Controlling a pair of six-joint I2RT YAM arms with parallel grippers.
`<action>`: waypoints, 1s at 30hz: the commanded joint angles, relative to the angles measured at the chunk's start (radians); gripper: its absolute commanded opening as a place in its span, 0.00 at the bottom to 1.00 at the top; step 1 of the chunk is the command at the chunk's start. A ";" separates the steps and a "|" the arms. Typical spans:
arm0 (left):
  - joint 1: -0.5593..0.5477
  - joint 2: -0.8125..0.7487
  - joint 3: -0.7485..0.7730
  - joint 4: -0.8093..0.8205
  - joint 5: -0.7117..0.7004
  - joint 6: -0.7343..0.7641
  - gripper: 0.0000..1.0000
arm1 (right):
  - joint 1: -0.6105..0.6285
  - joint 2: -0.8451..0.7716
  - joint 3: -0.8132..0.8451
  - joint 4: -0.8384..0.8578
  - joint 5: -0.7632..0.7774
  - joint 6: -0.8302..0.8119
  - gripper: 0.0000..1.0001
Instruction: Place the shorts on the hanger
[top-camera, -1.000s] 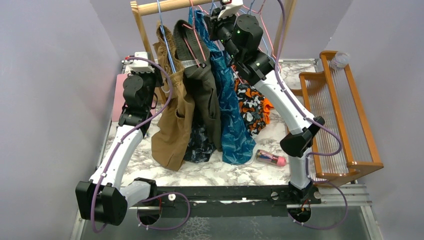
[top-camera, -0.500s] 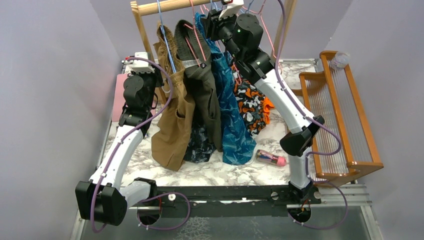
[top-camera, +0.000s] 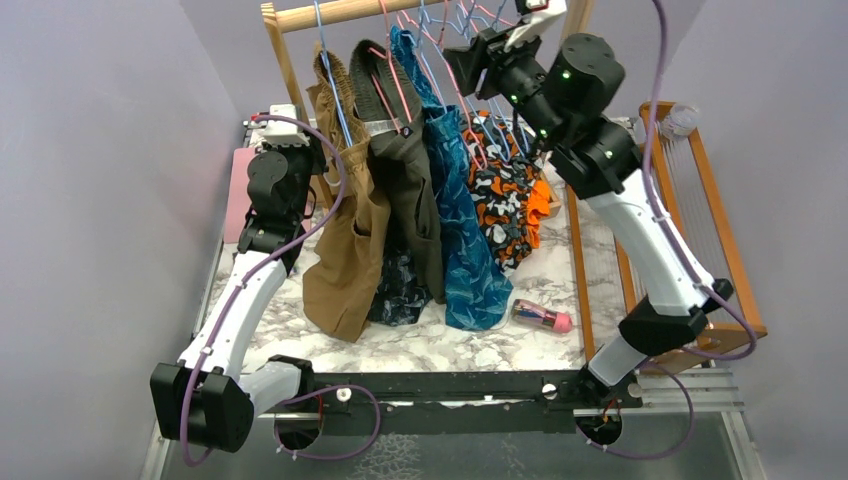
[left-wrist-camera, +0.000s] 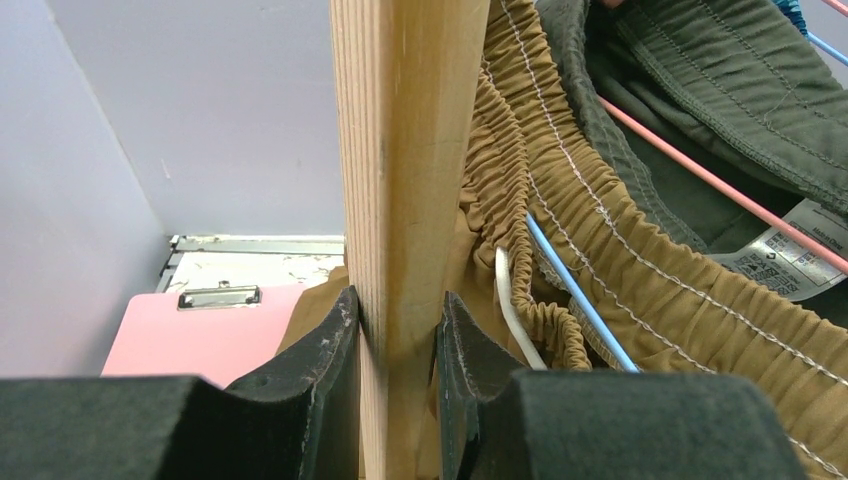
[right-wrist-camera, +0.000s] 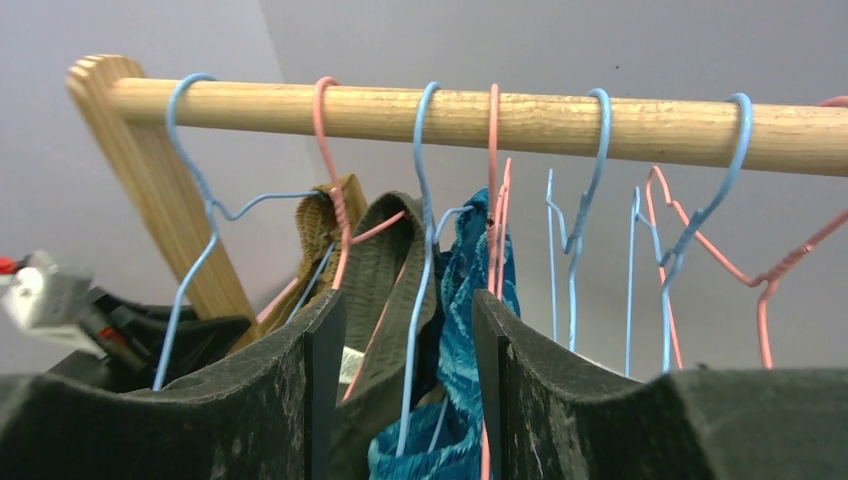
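Observation:
The teal-blue shorts (top-camera: 458, 215) hang from the wooden rod (right-wrist-camera: 500, 115) on the light-blue hanger (right-wrist-camera: 421, 190), between an olive garment and an orange-patterned one. In the right wrist view the shorts (right-wrist-camera: 455, 340) and the hanger's wire show through the gap between my fingers, farther back. My right gripper (top-camera: 468, 62) is open and holds nothing, high up just right of the shorts (right-wrist-camera: 408, 300). My left gripper (top-camera: 290, 130) is shut on the rack's wooden post (left-wrist-camera: 400, 180), its pads (left-wrist-camera: 335, 340) pressed on both sides.
Tan shorts (top-camera: 345, 230) and an olive garment (top-camera: 405, 190) hang left of the teal pair; an orange, black and white garment (top-camera: 505, 200) lies below on the right. Empty pink and blue hangers (right-wrist-camera: 590, 200) crowd the rod. A wooden rack (top-camera: 690, 250), pink clipboard (top-camera: 238, 190) and small pink object (top-camera: 542, 318) lie around.
My right gripper has opened and swung back to the right, away from the hanger's hook. The shorts stay hanging on the rod. The left arm has not moved.

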 joint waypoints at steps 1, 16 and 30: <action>-0.035 -0.033 -0.036 -0.115 0.129 -0.138 0.00 | 0.000 -0.043 -0.079 -0.109 -0.099 0.037 0.51; -0.035 -0.065 -0.044 -0.162 0.115 -0.118 0.00 | 0.000 -0.079 -0.235 -0.150 -0.066 0.046 0.51; -0.035 -0.055 -0.036 -0.163 0.123 -0.119 0.00 | 0.003 -0.120 -0.298 -0.182 0.080 0.023 0.13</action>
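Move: The near arm of the blue hanger carrying the blue shorts lies about 14 cm below the right hand and 1 cm ahead, 1 cm left. An empty pink hanger hangs some 3 cm to its right, about level with it; the green trousers' waist is about 7 cm to its left, level in reach. The rack's rail runs some 10 cm straight ahead and 8 cm above the hand. From the left hand, that hanger arm is about 20 cm right, level in reach, 7 cm higher. The right fingers close from half open around the blue hanger's near arm at the shorts' waist, after easing back a couple of centimetres and sinking about 13 cm below the rail, tilting some 20 degrees downward on the way. The left hand keeps its grip on the rack's wooden post and draws it back about 1 cm. ##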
